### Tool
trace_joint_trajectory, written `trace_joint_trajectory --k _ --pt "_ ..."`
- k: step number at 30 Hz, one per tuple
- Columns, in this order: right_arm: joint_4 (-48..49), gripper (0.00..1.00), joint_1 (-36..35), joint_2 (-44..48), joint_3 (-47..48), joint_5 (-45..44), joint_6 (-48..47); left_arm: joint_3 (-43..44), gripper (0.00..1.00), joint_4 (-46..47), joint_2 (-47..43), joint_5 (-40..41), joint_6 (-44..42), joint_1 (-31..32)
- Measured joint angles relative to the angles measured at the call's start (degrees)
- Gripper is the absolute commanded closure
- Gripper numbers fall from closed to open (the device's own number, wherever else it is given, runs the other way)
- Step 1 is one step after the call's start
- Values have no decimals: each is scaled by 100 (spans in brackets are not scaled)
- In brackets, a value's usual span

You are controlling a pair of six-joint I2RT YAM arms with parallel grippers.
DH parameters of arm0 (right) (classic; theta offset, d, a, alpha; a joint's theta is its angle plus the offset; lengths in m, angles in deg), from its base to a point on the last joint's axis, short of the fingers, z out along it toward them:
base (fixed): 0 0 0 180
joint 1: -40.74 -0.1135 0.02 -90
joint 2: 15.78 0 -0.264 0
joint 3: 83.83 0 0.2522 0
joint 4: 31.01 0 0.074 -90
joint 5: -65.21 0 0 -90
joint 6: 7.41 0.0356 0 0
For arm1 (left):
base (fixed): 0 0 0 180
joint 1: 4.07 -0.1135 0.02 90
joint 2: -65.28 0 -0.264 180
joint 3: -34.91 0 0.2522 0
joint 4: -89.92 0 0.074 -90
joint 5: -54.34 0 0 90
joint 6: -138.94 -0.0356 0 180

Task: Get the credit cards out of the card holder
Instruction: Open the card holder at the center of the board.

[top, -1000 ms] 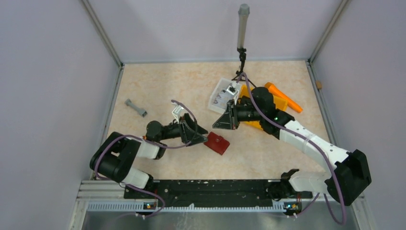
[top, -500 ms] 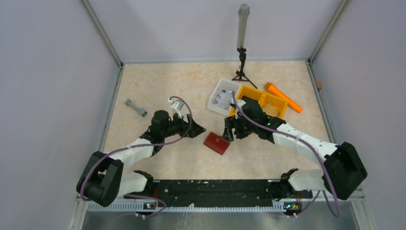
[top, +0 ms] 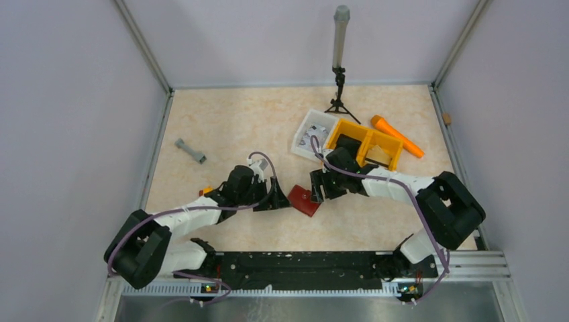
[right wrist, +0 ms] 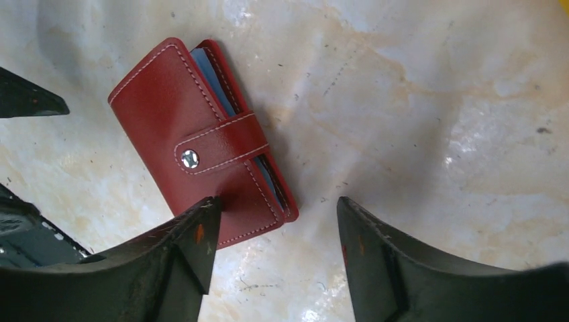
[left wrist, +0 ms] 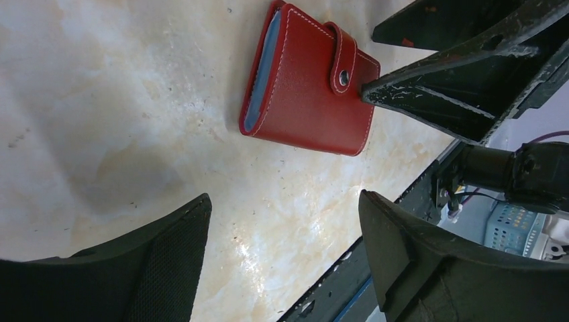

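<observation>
The card holder (top: 304, 200) is a dark red wallet lying flat on the table, its snap tab (right wrist: 216, 151) fastened. Only the pale blue edges of the credit cards (left wrist: 258, 80) show between its covers, also seen as card edges (right wrist: 213, 78) in the right wrist view. My left gripper (top: 282, 199) is open just left of the wallet, and in its wrist view the left gripper (left wrist: 285, 201) has the wallet just ahead of its fingers. My right gripper (top: 317, 188) is open at the wallet's right side. In its wrist view the right gripper (right wrist: 276, 201) has one fingertip over the wallet's corner.
A white tray (top: 300, 141) and a yellow-orange divided bin (top: 346, 127) stand behind the right arm, with an orange tool (top: 397, 135) beyond them. A grey dumbbell-shaped piece (top: 190, 151) lies at the left. A small tripod with a pole (top: 339, 60) stands at the back.
Both arms have closed in on the wallet from either side. The right gripper came down from over the bin and went from shut to open. The wallet has not moved.
</observation>
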Motion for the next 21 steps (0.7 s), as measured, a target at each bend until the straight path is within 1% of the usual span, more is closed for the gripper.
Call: trace_joint_trajectory --k 5,7,10,12,14,15,17,18,21 --pt "334 54 0 -199 -9 345 83 -2 28 63 306 149 240 184" --pt "470 65 0 -227 -55 518 122 11 31 125 455 138 317 199" --pt "599 75 0 -227 -142 719 216 87 35 304 680 144 380 208" --pt "739 77 0 -227 -203 874 293 127 38 435 811 144 396 216" --pt "890 81 0 -227 -284 1034 402 136 44 560 909 131 437 225" --pt "979 82 0 -227 -337 1134 463 136 48 629 962 140 452 238" --pt "1093 84 0 -227 -393 1281 581 138 60 756 1084 127 485 275" --pt "1152 84 0 -227 -415 1342 643 138 63 787 1130 122 505 293" --pt "1279 84 0 -225 -415 1513 778 140 68 822 1259 94 531 337"
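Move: The card holder lies flat between my hands: about 7 cm to the right of my left hand, some 1 cm nearer my base and 4 cm lower. From my right hand it is some 5 cm left, 2 cm back and 2 cm lower. Also from my right hand, the orange organizer sits about 12 cm ahead and 12 cm right, and the white tray roughly 17 cm ahead and 2 cm left. I bring both hands in on the card holder and narrow the fingers on it. My right hand sweeps left and a little back, about 5 cm, tilting some 15 degrees and closing nearly shut at the holder's near end; my left hand sinks about 3 cm while easing 2 cm right, its open fingers closing more than halfway at the holder's left edge. ##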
